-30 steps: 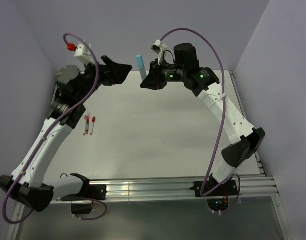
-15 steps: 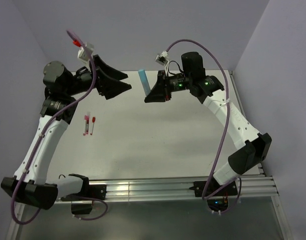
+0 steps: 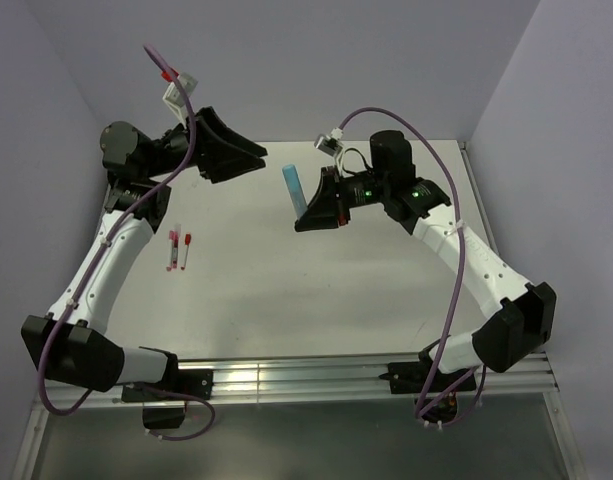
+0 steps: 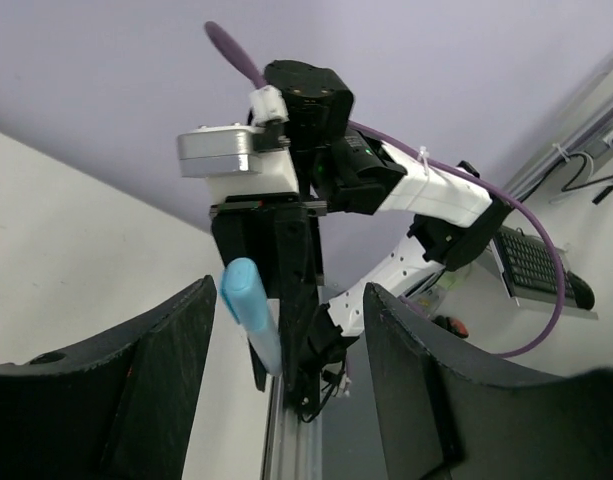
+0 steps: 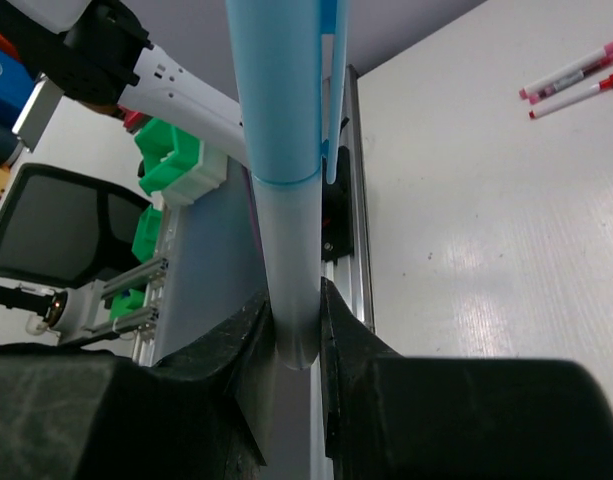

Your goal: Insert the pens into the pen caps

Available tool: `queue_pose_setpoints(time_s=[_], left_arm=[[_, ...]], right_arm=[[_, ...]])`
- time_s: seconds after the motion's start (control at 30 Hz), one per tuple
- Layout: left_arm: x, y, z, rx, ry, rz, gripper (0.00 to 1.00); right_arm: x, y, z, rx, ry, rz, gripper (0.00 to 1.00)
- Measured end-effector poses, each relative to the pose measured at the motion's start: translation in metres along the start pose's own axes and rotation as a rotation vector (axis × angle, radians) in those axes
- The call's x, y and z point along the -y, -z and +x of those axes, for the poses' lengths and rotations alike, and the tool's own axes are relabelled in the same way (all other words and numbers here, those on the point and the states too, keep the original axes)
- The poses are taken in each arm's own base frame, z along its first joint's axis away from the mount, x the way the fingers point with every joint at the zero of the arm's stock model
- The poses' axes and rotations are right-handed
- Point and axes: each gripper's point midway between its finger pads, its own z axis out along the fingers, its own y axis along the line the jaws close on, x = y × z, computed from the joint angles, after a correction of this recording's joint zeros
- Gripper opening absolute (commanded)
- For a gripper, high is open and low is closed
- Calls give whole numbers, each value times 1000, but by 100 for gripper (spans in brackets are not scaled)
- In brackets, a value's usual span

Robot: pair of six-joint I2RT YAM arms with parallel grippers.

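Observation:
My right gripper (image 3: 304,212) is shut on a light blue pen (image 3: 293,186) and holds it upright above the middle of the table. In the right wrist view its pale barrel (image 5: 291,290) sits pinched at my right gripper (image 5: 294,320), and a light blue cap (image 5: 278,90) covers the far end. My left gripper (image 3: 256,160) hovers to the left of that pen, apart from it, open and empty. From the left wrist, the blue pen (image 4: 251,310) shows beyond the gap of the left gripper (image 4: 286,390). Three thin pens with red or pink ends (image 3: 178,250) lie side by side at the table's left.
The white table (image 3: 316,290) is walled by purple panels at the back and both sides. An aluminium rail (image 3: 316,378) with both arm bases runs along the near edge. Purple cables loop above each arm.
The right gripper has carried the blue pen down and toward the table's middle. The left gripper has turned toward the pen and its jaws have narrowed somewhat.

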Motion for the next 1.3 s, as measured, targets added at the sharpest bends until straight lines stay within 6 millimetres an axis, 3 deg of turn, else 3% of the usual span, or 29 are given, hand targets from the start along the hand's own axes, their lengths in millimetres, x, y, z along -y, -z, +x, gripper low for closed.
queue_pose_setpoints(time_s=[0.23, 0.43, 0.67, 0.87, 0.97, 1.27, 1.3], left_arm=[[-18, -12, 8, 15, 61, -46, 61], [-12, -27, 20, -3, 75, -20, 56], [-11, -28, 19, 7, 60, -9, 45], [-13, -29, 25, 2, 64, -5, 44], [-14, -30, 27, -3, 70, -4, 38], [-15, -30, 30, -2, 56, -1, 0], [-16, -30, 30, -3, 49, -1, 0]], right_arm=[[-9, -4, -7, 18, 25, -17, 0], [-13, -9, -7, 17, 30, -23, 0], [-12, -10, -8, 22, 32, -13, 0], [-13, -11, -8, 20, 29, -16, 0], [-13, -11, -8, 19, 29, -17, 0], [-14, -13, -7, 15, 24, -21, 0], [-13, -13, -7, 15, 24, -21, 0]])
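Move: From the left hand, the upper end of the blue pen lies about 5 cm to its right, 4 cm below and 1 cm ahead. The right fingers hold the pen's pale lower end, some 7 cm right of the left hand, 5 cm back and 12 cm below. From the right hand, that upper end is about 6 cm ahead, 2 cm left and 8 cm above. Left hand slides about 4 cm right and 3 cm down, pinching the upper end of the right-held blue pen. ##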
